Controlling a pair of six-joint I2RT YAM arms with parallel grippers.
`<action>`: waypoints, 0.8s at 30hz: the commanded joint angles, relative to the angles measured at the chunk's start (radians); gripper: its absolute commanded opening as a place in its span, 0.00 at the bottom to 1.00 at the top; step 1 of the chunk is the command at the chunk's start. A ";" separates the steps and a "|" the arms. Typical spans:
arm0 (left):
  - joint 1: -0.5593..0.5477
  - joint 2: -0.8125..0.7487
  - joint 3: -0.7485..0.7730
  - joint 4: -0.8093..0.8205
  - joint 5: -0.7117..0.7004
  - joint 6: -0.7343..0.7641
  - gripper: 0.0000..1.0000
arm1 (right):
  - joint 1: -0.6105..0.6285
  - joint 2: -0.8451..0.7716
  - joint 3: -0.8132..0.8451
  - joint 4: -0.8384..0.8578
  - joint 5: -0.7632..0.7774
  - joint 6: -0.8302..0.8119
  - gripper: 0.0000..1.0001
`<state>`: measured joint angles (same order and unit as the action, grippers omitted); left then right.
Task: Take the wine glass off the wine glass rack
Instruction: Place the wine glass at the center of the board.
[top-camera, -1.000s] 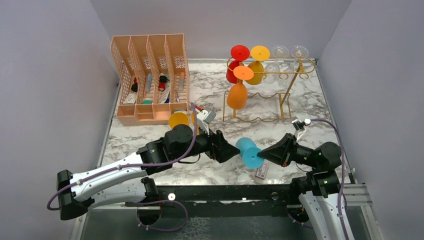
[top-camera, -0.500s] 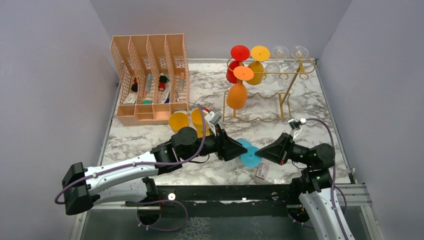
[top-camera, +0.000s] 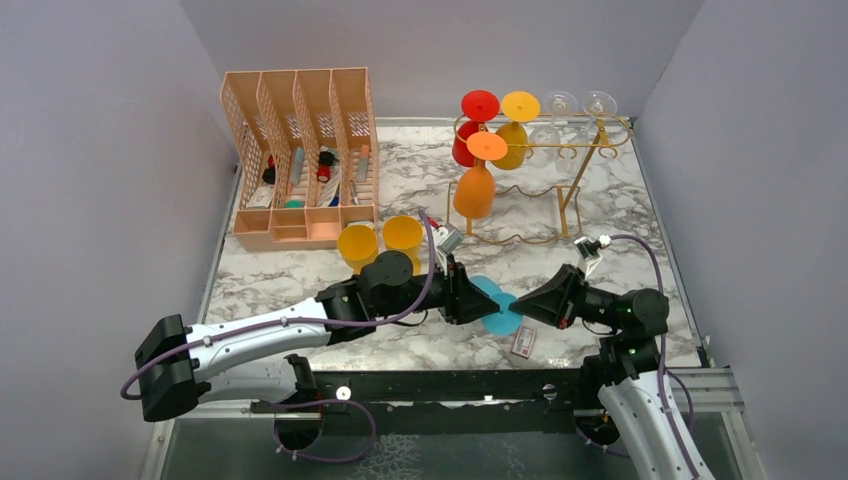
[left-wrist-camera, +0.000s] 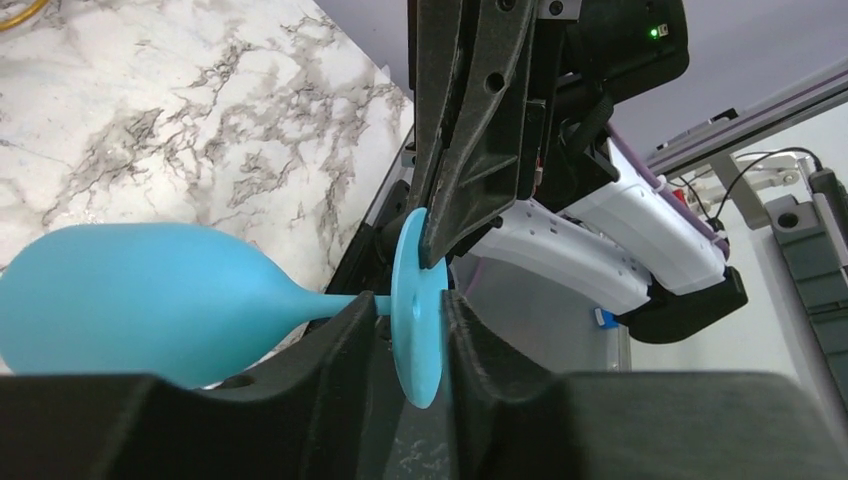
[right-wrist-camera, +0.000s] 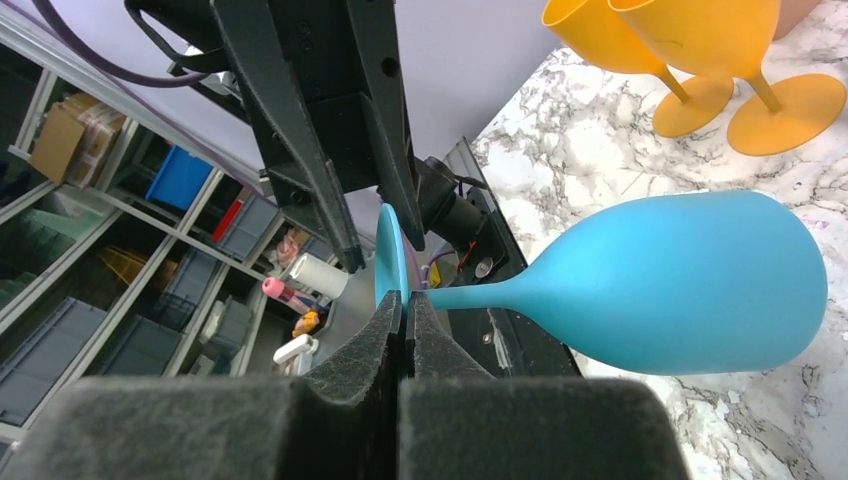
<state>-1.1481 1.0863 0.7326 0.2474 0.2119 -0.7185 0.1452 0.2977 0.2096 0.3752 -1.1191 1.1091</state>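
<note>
A blue wine glass (top-camera: 487, 291) lies sideways in the air between my two arms, over the table's near edge. My right gripper (right-wrist-camera: 405, 300) is shut on the rim of its round foot (right-wrist-camera: 391, 250). My left gripper (left-wrist-camera: 410, 300) straddles the same foot (left-wrist-camera: 417, 330) from the other side. One finger rests against the disc and a gap shows at the other, beside the stem. The gold wine glass rack (top-camera: 574, 195) stands at the back right. Red, yellow, orange and two clear glasses hang on it.
Two yellow-orange glasses (top-camera: 357, 243) stand upright on the marble just behind my left wrist. A peach lattice file organiser (top-camera: 300, 150) fills the back left. A small card (top-camera: 523, 343) lies by the near edge under the blue glass.
My left arm has reached right, up to the blue glass's foot, and its jaws have narrowed around it. The right gripper has kept its hold and shifted slightly.
</note>
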 joint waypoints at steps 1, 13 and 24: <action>-0.006 0.031 0.067 -0.054 0.018 0.056 0.29 | 0.004 -0.005 -0.004 0.048 -0.018 -0.007 0.01; -0.006 0.015 0.134 -0.150 -0.017 0.164 0.00 | 0.003 -0.026 0.086 -0.233 0.008 -0.213 0.41; -0.005 0.004 0.117 -0.044 -0.044 0.186 0.00 | 0.004 0.049 0.051 -0.131 -0.150 -0.146 0.48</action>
<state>-1.1477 1.0977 0.8268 0.1272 0.1913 -0.5594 0.1432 0.3420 0.2592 0.2340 -1.2041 0.9676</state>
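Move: Right between the left hand's half-open fingertips is the near rim of the blue wine glass's foot, its middle roughly 2 cm to the right and 1 cm back; the bowl hangs about 9 cm lower and 4 cm ahead. From that hand the nearer yellow glass stands about 17 cm ahead and 18 cm left, the card box 4 cm back and 11 cm right, both far below. The right hand grips the foot's other rim, the foot's middle about 2 cm left and 2 cm back of it. Closing quickly on the foot's rim, the left fingers pinch it while the right hand stays nearly still; then the right fingers open to about half and let go, easing about 1 cm down and slightly back. The left hand, after shifting right by under 1 cm and returning, ends about 1 cm forward and 1 cm up, rolled some 10 degrees with its grip kept. ##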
